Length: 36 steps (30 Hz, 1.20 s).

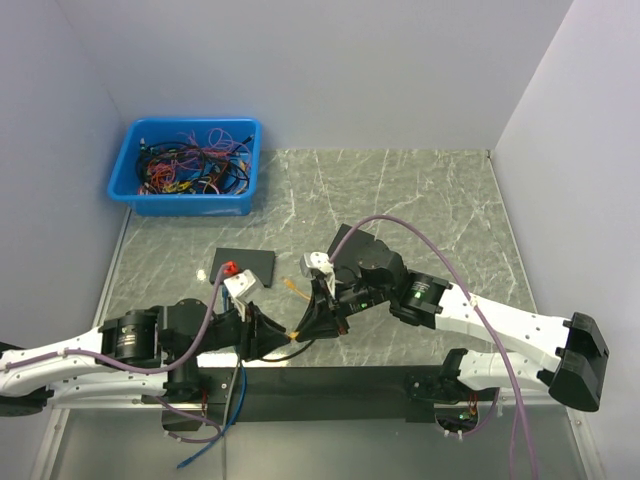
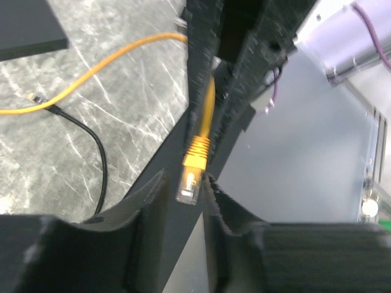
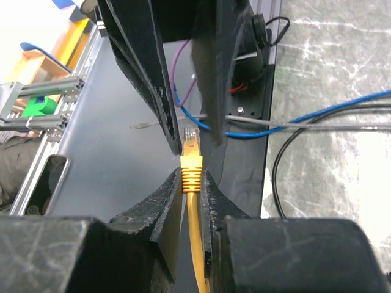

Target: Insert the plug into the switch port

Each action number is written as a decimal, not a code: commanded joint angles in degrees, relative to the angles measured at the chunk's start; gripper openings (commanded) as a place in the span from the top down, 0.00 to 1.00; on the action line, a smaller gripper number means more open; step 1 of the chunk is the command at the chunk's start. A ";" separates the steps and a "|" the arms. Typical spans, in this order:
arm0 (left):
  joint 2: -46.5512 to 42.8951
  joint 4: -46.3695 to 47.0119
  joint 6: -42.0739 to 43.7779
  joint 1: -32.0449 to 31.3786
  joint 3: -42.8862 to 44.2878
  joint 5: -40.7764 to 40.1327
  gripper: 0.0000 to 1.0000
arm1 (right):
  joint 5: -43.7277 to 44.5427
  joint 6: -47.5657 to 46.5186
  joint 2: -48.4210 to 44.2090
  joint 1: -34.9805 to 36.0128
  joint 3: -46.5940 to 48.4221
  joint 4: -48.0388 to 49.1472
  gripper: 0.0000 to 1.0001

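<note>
The yellow cable (image 2: 110, 58) ends in a clear plug (image 2: 190, 183) with a ribbed yellow boot (image 3: 191, 174). My right gripper (image 3: 191, 177) is shut on that boot and holds the plug out over the table's near edge. My left gripper (image 2: 185, 178) faces it, its fingers (image 3: 146, 73) standing slightly open either side of the plug's tip, with a small gap showing. In the top view the two grippers (image 1: 297, 335) meet nose to nose. The black switch (image 1: 245, 262) lies flat behind them, and its corner (image 2: 30, 30) shows in the left wrist view. Its ports are not visible.
A blue bin (image 1: 185, 165) full of tangled cables stands at the back left. A black cable (image 2: 98, 152) lies on the marble table (image 1: 400, 200). Blue and grey cables (image 3: 317, 116) run over the black front rail (image 1: 330, 380) below the grippers.
</note>
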 commanded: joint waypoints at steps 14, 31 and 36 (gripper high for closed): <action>-3.42 -0.13 -3.00 0.27 2.21 -10.27 0.32 | 31.78 6.18 -18.32 -6.68 -2.56 0.04 1.00; 17.58 17.25 -2.83 17.70 2.57 -17.16 0.23 | 76.68 25.95 -2.19 -15.64 0.80 -20.46 1.00; 24.35 32.96 -1.60 30.93 -2.00 -0.91 0.24 | 66.82 29.99 4.76 -22.50 -4.66 -13.33 1.00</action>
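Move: The right gripper holds the yellow plug; the switch for it lies on the table about 28 cm ahead, 10 cm to the right and 23 cm below. From this hand, the loose black plug is some 17 cm ahead and 3 cm right, and the other dark box 25 cm ahead and 16 cm left, both down on the table. From the left gripper the same switch is roughly 28 cm ahead, 13 cm right and 23 cm below. Keep the yellow plug pinched in the right gripper and swing it forward some 23 cm and to the right, rising at first, then dropping steeply to the switch's port side, turning about 90 degrees clockwise and tipping the fingers down. Open the left gripper wider, ease it up slightly, then send it forward towards the switch, turning counter-clockwise and sinking late. ##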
